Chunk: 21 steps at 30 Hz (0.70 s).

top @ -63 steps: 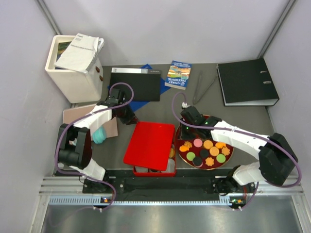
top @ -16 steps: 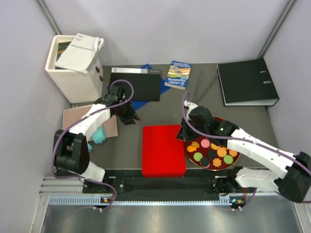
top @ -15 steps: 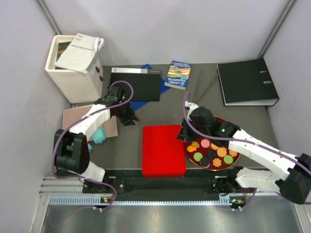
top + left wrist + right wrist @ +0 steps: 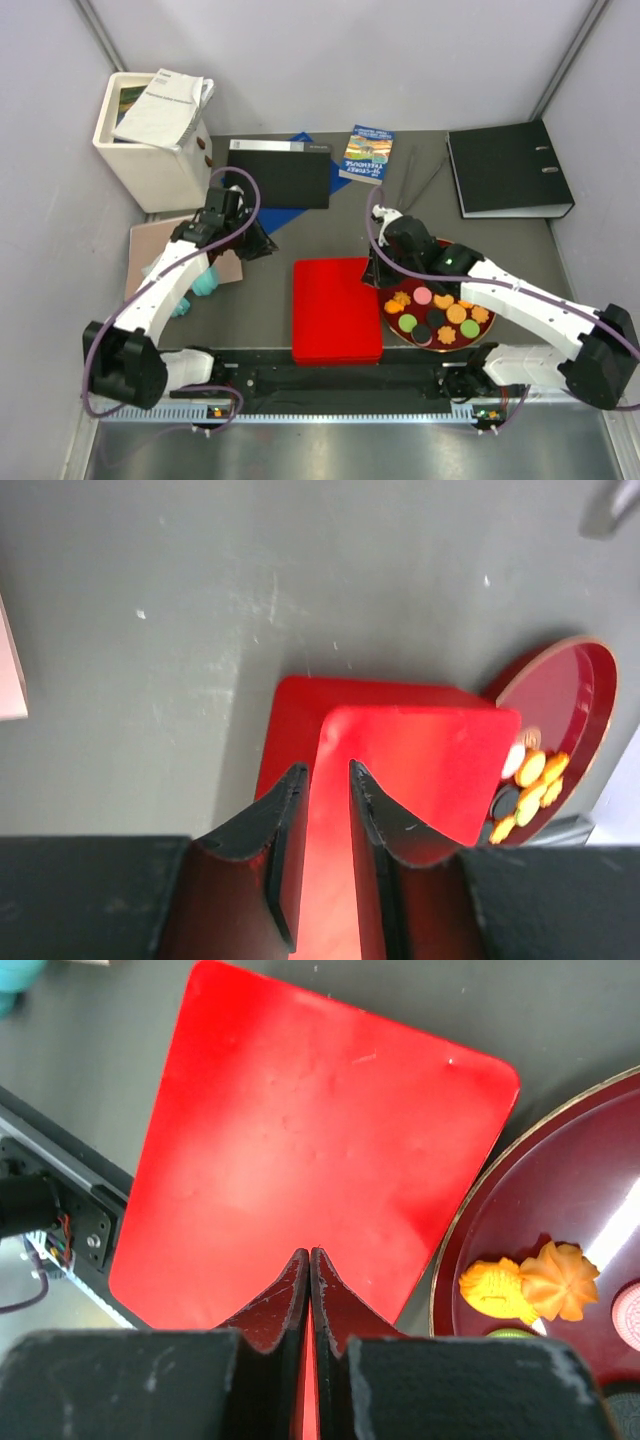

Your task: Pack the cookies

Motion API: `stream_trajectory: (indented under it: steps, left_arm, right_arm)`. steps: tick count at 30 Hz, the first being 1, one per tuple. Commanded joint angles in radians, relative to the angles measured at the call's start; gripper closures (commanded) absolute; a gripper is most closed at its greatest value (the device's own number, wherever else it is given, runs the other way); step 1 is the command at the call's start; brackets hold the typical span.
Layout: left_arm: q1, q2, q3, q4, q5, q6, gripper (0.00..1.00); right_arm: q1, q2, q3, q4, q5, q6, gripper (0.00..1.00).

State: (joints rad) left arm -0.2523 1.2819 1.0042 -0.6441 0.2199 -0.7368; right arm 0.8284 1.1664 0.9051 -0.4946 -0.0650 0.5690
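Note:
The cookies (image 4: 437, 312) are small round and flower-shaped pieces in orange, green, pink and black, lying in a round dark-red tray (image 4: 400, 332) right of centre. A red lid (image 4: 337, 310) lies flat over a red box beside the tray. My right gripper (image 4: 378, 275) is shut with nothing in it, hovering over the lid's right edge (image 4: 310, 1120), with two orange cookies (image 4: 528, 1282) and the tray (image 4: 560, 1190) to its right. My left gripper (image 4: 262, 245) stands further left, its jaws a little apart and empty (image 4: 322, 772), facing the lid (image 4: 410, 760), tray (image 4: 575, 680) and cookies (image 4: 530, 780).
A white box of papers (image 4: 155, 135) stands back left, with a black folder (image 4: 278, 172), book (image 4: 367, 155), metal tongs (image 4: 415, 185) and black binder (image 4: 510, 168) along the back. A pink board (image 4: 165, 240) and a teal object (image 4: 200, 280) lie under the left arm.
The red lid, askew two seconds ago with the box showing beneath, now lies square. The left arm has risen. The right gripper has risen too.

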Motion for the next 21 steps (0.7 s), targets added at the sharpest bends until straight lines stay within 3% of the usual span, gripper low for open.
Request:
stream_trajectory:
  steps: [1,9,21]
  left_arm:
    - [-0.011,-0.073,-0.108,-0.032,-0.016,0.027,0.74]
    - [-0.011,-0.194,-0.202,-0.032,-0.016,0.011,0.74]
    - [-0.011,-0.213,-0.211,-0.045,-0.025,0.033,0.73]
  right_arm:
    - [0.005,0.019,0.034,0.056,-0.033,-0.035,1.00]
    - [0.005,0.016,0.015,0.057,-0.041,-0.066,1.00]
    - [0.005,-0.017,0.018,0.027,-0.013,-0.074,1.00]
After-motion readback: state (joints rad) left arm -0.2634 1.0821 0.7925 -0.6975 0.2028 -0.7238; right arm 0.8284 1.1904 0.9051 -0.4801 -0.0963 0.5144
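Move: The closed red cookie box has its middle about 11 cm back from the left gripper, 15 cm to its right and some 10 cm below. From that gripper, the plate of cookies lies about 35 cm right and 9 cm back, and the pink board about 17 cm left and level with it. From the right gripper, shut above the lid, the box's middle is about 5 cm back, 7 cm left and 8 cm below. Bring the left gripper back about 6 cm, sinking some 3 to 4 cm as it goes and drifting slightly left, down the box's left side until it is closer to level with the box's middle, then stop there. Keep its fingers partly open and clear of box and table, with the wrist angle hardly changed. ##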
